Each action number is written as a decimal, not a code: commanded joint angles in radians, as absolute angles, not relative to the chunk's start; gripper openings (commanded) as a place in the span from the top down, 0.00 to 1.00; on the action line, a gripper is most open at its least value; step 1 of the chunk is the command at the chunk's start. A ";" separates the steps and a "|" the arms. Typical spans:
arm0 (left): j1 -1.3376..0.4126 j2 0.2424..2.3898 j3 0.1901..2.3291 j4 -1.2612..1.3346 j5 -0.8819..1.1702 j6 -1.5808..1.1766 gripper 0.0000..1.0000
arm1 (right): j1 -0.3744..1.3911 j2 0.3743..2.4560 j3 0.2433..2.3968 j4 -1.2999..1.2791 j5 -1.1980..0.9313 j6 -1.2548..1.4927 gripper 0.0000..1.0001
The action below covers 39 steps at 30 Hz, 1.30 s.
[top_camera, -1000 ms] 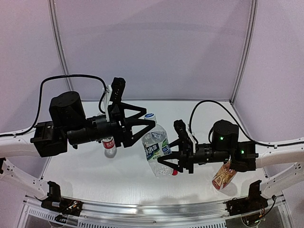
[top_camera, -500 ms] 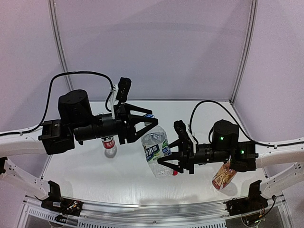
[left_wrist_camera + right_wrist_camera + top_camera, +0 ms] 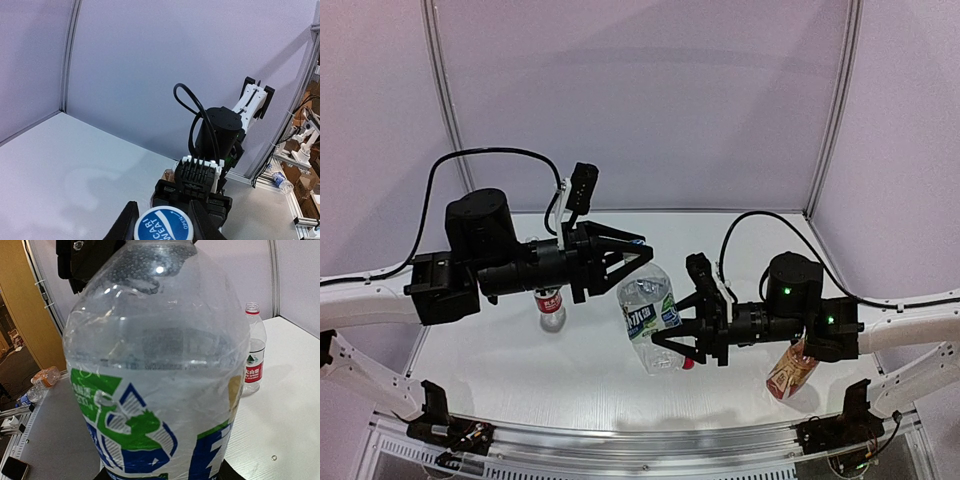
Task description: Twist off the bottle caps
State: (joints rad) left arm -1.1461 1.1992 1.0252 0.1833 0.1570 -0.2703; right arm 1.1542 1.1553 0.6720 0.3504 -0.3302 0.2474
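The clear bottle with the green-blue label (image 3: 648, 312) hangs tilted over the table's middle. My right gripper (image 3: 667, 350) is shut on its lower body, and the bottle (image 3: 155, 380) fills the right wrist view. My left gripper (image 3: 644, 251) is at the bottle's top. In the left wrist view its fingers (image 3: 202, 222) press both sides of the blue-and-white cap (image 3: 163, 226). A red-labelled bottle (image 3: 550, 306) stands upright on the table under the left arm. It shows a red neck ring (image 3: 252, 310) and no cap. The amber bottle (image 3: 791, 370) stands under the right arm.
A small red cap (image 3: 688, 363) lies on the table just below my right gripper. White walls with metal corner posts (image 3: 828, 110) close the table at the back and sides. A metal rail (image 3: 650, 440) runs along the near edge.
My left gripper has moved right onto the bottle's top and its fingers have closed from wide open onto the blue-and-white cap. The right arm and the bottle have stayed still.
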 commanded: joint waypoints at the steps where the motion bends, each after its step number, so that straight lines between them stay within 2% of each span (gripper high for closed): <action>1: -1.143 1.220 1.062 0.183 0.108 -0.318 0.76 | 1.152 1.144 0.674 0.315 -0.204 0.257 1.00; 8: -1.220 1.339 1.182 0.031 -0.350 -0.433 0.79 | 1.152 1.162 0.707 0.185 0.157 0.292 1.00; 12: -1.289 1.477 1.329 -0.106 -0.589 -0.471 0.79 | 1.153 1.205 0.739 0.123 0.266 0.310 1.00; 15: -1.315 1.550 1.416 -0.141 -0.674 -0.498 0.79 | 1.152 1.229 0.758 0.096 0.316 0.324 1.00; 22: -1.333 1.591 1.439 -0.133 -0.745 -0.520 0.77 | 1.152 1.217 0.756 0.082 0.354 0.331 1.00; 28: -1.338 1.568 1.411 -0.062 -0.680 -0.467 0.59 | 1.152 1.230 0.761 0.087 0.329 0.319 1.00; 32: -1.350 1.521 1.382 -0.030 -0.680 -0.415 0.32 | 1.152 1.233 0.767 0.082 0.313 0.315 1.00; 34: -1.357 1.481 1.349 -0.019 -0.702 -0.401 0.13 | 1.152 1.227 0.765 0.082 0.305 0.313 1.00; 35: -1.360 1.456 1.326 -0.013 -0.711 -0.396 0.08 | 1.152 1.224 0.765 0.081 0.299 0.313 1.00; 39: -1.361 1.352 1.230 0.007 -0.723 -0.357 0.05 | 1.153 1.209 0.761 0.085 0.269 0.312 1.00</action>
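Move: The blue cap is already between the left fingertips, right at that hand's point. It lies about 4 cm ahead of the right hand, 2 cm to its left and 12 cm above, atop the water bottle which that hand holds. The loose red cap on the table is some 10 cm to the left hand's right, 1 cm ahead and 37 below; the opened red-label bottle stands 21 cm to its left, 12 ahead and 27 below. Still pinching the blue cap, the left fingers twist it as the hand sweeps about 9 cm forward, a little right and down, turning some 45 degrees counter-clockwise; the right hand, gripping the bottle, travels forward alongside by about as much, turning roughly 30 degrees clockwise and dipping. The left fingers then open wide, free of the cap, and draw back, while the right hand keeps its hold and sinks slightly more. ##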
